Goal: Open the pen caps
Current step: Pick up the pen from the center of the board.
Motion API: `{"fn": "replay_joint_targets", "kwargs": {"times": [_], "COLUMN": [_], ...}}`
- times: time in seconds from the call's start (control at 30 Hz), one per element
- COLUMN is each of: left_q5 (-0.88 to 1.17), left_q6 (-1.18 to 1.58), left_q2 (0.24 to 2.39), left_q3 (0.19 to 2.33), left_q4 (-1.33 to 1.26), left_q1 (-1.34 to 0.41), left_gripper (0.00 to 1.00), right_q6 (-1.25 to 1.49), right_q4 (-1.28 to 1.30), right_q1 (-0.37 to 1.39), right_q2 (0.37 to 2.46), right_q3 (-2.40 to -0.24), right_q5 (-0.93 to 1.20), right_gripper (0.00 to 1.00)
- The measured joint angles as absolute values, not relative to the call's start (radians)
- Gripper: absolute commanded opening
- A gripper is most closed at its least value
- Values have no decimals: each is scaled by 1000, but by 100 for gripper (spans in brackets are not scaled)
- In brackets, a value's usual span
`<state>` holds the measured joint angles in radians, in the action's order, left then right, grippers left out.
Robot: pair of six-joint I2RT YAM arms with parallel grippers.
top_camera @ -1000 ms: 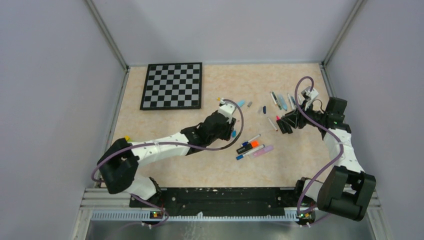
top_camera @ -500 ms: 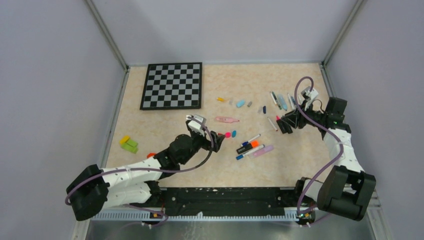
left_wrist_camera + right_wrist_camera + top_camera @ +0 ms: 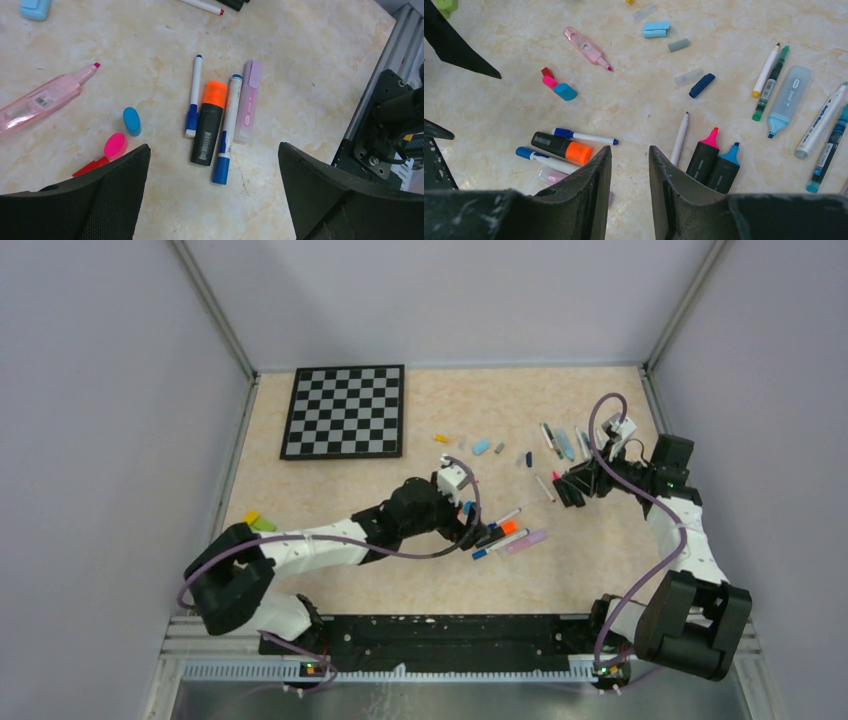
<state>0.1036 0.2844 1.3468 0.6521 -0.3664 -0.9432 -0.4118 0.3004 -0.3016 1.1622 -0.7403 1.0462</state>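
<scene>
My left gripper (image 3: 214,150) hangs open and empty over a row of capped pens: a thin white pen with a dark blue cap (image 3: 191,121), a black marker with an orange cap (image 3: 216,93), a white pen with a blue cap (image 3: 220,171) and a lilac highlighter (image 3: 247,102). Loose blue (image 3: 132,121), pink (image 3: 115,146) and red (image 3: 90,166) caps lie to their left, beside an uncapped pink highlighter (image 3: 47,97). My right gripper (image 3: 629,152) stands narrowly open with nothing between its fingers, next to two uncapped black markers (image 3: 704,152).
A chessboard (image 3: 345,410) lies at the back left and a yellow-green block (image 3: 262,523) near the left arm. Loose light blue (image 3: 655,29), grey (image 3: 678,45) and dark blue (image 3: 702,85) caps and several uncapped pens (image 3: 790,97) lie at the back right.
My left gripper opened wide, drew back toward its base, then swung right over the row of capped pens. The right arm has not moved.
</scene>
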Motion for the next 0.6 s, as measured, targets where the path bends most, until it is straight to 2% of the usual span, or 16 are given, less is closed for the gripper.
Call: {"fn": "replay_joint_targets", "kwargs": {"times": [0.2,0.37,0.6], "left_q5": [115,101,89], "left_q6": [250,205,151], "left_q2": [1592,1731,1848], "left_q3": [938,1071,1186], "left_q4": [-89,76,213], "left_q1": [-956,-991,-1023], "left_gripper": [80,64,54], "right_q6": [-416,-419,-419], "right_q4": [303,303,304], "right_q1": [-302,-302,-302], "right_q2": [1167,1167,1167], "right_q3": [-740,-740,-740], "right_q5": [1049,1049,1049], "right_gripper": [33,33,33]}}
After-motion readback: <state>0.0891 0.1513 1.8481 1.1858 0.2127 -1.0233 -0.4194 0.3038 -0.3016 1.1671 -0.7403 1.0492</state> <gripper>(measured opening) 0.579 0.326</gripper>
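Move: The orange-capped highlighter lies about 8 cm right of the left hand, 4 cm ahead and 11 cm below. From that hand, the thick blue marker is some 9 cm right and 2 ahead, the thin blue marker 10 right and 7 ahead, and the purple highlighter 15 right and 2 ahead, all about as low. The orange-capped highlighter lies roughly 13 cm left of the right hand, 6 back and 13 below. Heading for the black butt end of the orange-capped highlighter, the left hand sinks about 9 cm while working some 5 cm to the right, slowing at the bottom. The wrist tips the fingers down by about 30 degrees, and the wide-open fingers narrow to a little over half open; they come close over the pens, with no touch to be seen. ##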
